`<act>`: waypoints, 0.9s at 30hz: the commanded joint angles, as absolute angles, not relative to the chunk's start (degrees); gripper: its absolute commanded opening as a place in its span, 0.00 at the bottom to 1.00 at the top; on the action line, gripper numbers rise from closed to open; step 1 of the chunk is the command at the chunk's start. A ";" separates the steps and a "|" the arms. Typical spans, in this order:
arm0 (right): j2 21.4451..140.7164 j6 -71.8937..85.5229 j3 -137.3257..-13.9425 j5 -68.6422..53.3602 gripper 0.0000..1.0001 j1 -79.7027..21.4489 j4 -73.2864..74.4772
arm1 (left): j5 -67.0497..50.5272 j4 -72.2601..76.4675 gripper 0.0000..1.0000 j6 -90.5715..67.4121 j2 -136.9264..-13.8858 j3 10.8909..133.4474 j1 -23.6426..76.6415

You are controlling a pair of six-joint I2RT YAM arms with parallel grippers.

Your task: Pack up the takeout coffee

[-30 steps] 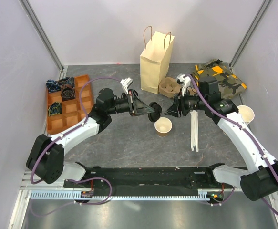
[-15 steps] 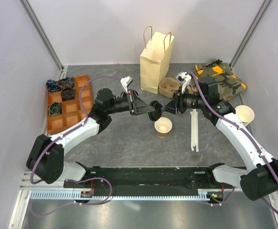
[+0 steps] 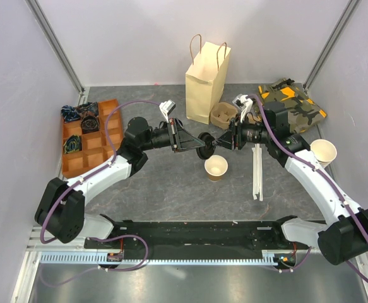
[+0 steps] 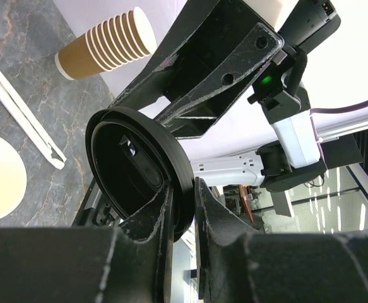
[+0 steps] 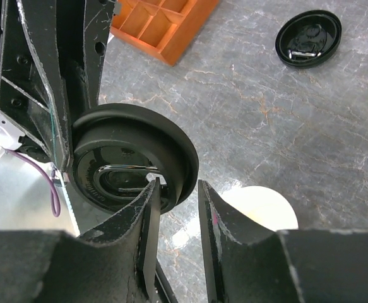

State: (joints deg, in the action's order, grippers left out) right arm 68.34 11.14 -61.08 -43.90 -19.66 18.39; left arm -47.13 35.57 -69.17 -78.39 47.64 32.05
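Observation:
A small brown paper cup (image 3: 216, 168) stands open-topped and lidless on the table; no lidded cup shows. My left gripper (image 3: 202, 144) is shut on the rim of a round black lid (image 3: 205, 145) and holds it on edge above and just behind the cup. The pinch shows in the left wrist view (image 4: 184, 189). My right gripper (image 3: 221, 141) is open. In the right wrist view (image 5: 177, 186) its fingers straddle the lid's (image 5: 127, 148) rim with a gap on one side. The tan paper bag (image 3: 207, 82) stands upright at the back.
A second black lid (image 5: 308, 38) lies loose on the table. A cardboard cup carrier (image 3: 223, 115) sits beside the bag. There is a camouflage cloth (image 3: 291, 104) at back right, a stack of pale cups (image 3: 324, 151) at right, white strips (image 3: 257, 170) beside the cup, and an orange tray (image 3: 89, 136) at left.
My right gripper has moved left toward the held lid and now straddles its rim. The left gripper and the cup have stayed about where they were.

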 commanded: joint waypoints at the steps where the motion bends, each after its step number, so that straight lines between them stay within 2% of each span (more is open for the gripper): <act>1: 67.94 11.51 -59.95 -45.35 0.37 -20.13 15.12 | -48.43 38.67 0.02 -70.66 -78.05 49.04 31.99; 7: 67.85 12.66 -59.33 -45.18 0.34 -20.39 13.36 | -48.43 38.94 0.02 -70.93 -78.49 48.96 31.99; 11: 67.85 12.92 -59.33 -44.74 0.27 -20.39 13.01 | -48.43 38.76 0.02 -70.75 -78.84 49.31 31.99; 14: 67.94 13.10 -59.50 -44.65 0.09 -20.48 13.09 | -48.52 38.23 0.02 -70.40 -78.84 49.31 31.99; 15: 68.03 13.01 -59.76 -44.30 0.00 -20.30 13.36 | -48.17 37.80 0.02 -70.23 -78.66 49.31 31.99; 16: 67.94 12.40 -60.03 -44.04 0.00 -20.39 13.88 | -47.82 35.27 0.02 -69.88 -78.58 49.31 31.99; 18: 67.94 10.82 -61.25 -42.29 0.00 -20.39 17.13 | -46.68 32.09 0.20 -68.56 -78.05 49.13 31.64; 20: 67.59 7.58 -62.31 -40.35 0.00 -20.22 22.20 | -46.67 29.71 0.32 -67.16 -77.44 48.52 31.03; 21: 67.41 6.25 -63.36 -39.04 0.00 -20.21 24.06 | -46.93 28.92 0.47 -66.54 -76.91 48.43 30.33; 23: 67.06 2.49 -64.51 -35.52 0.00 -20.13 29.50 | -47.81 26.82 0.59 -65.22 -75.68 47.99 29.36; 24: 67.06 1.42 -65.90 -34.38 0.00 -20.21 31.45 | -48.94 25.94 0.71 -64.61 -75.24 47.90 28.22; 27: 68.46 -4.98 -70.11 -30.94 0.00 -20.30 39.62 | -50.79 18.83 0.80 -59.69 -72.34 47.02 24.89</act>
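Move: The left hand grips the lid by its edge; the lid's middle is about 3 cm to its right, level with the pads. From the half-open right hand, the lid lies some 4 cm left and 1 cm back, at about the same height. The standing cup is roughly 3 cm back, 1 cm right and 17 cm below the right hand. The spare lid lies about 22 cm ahead, 9 cm left and 21 cm below the left hand. The right fingers close on the near rim of the lid and pinch it while the left hand still has it. Then the left fingers let go, opening wide and easing off about 2 cm to the left, sinking 2 cm and edging forward. The right hand draws the lid some 2 cm down and 2 cm right, fingertips dipping about 10 degrees. ##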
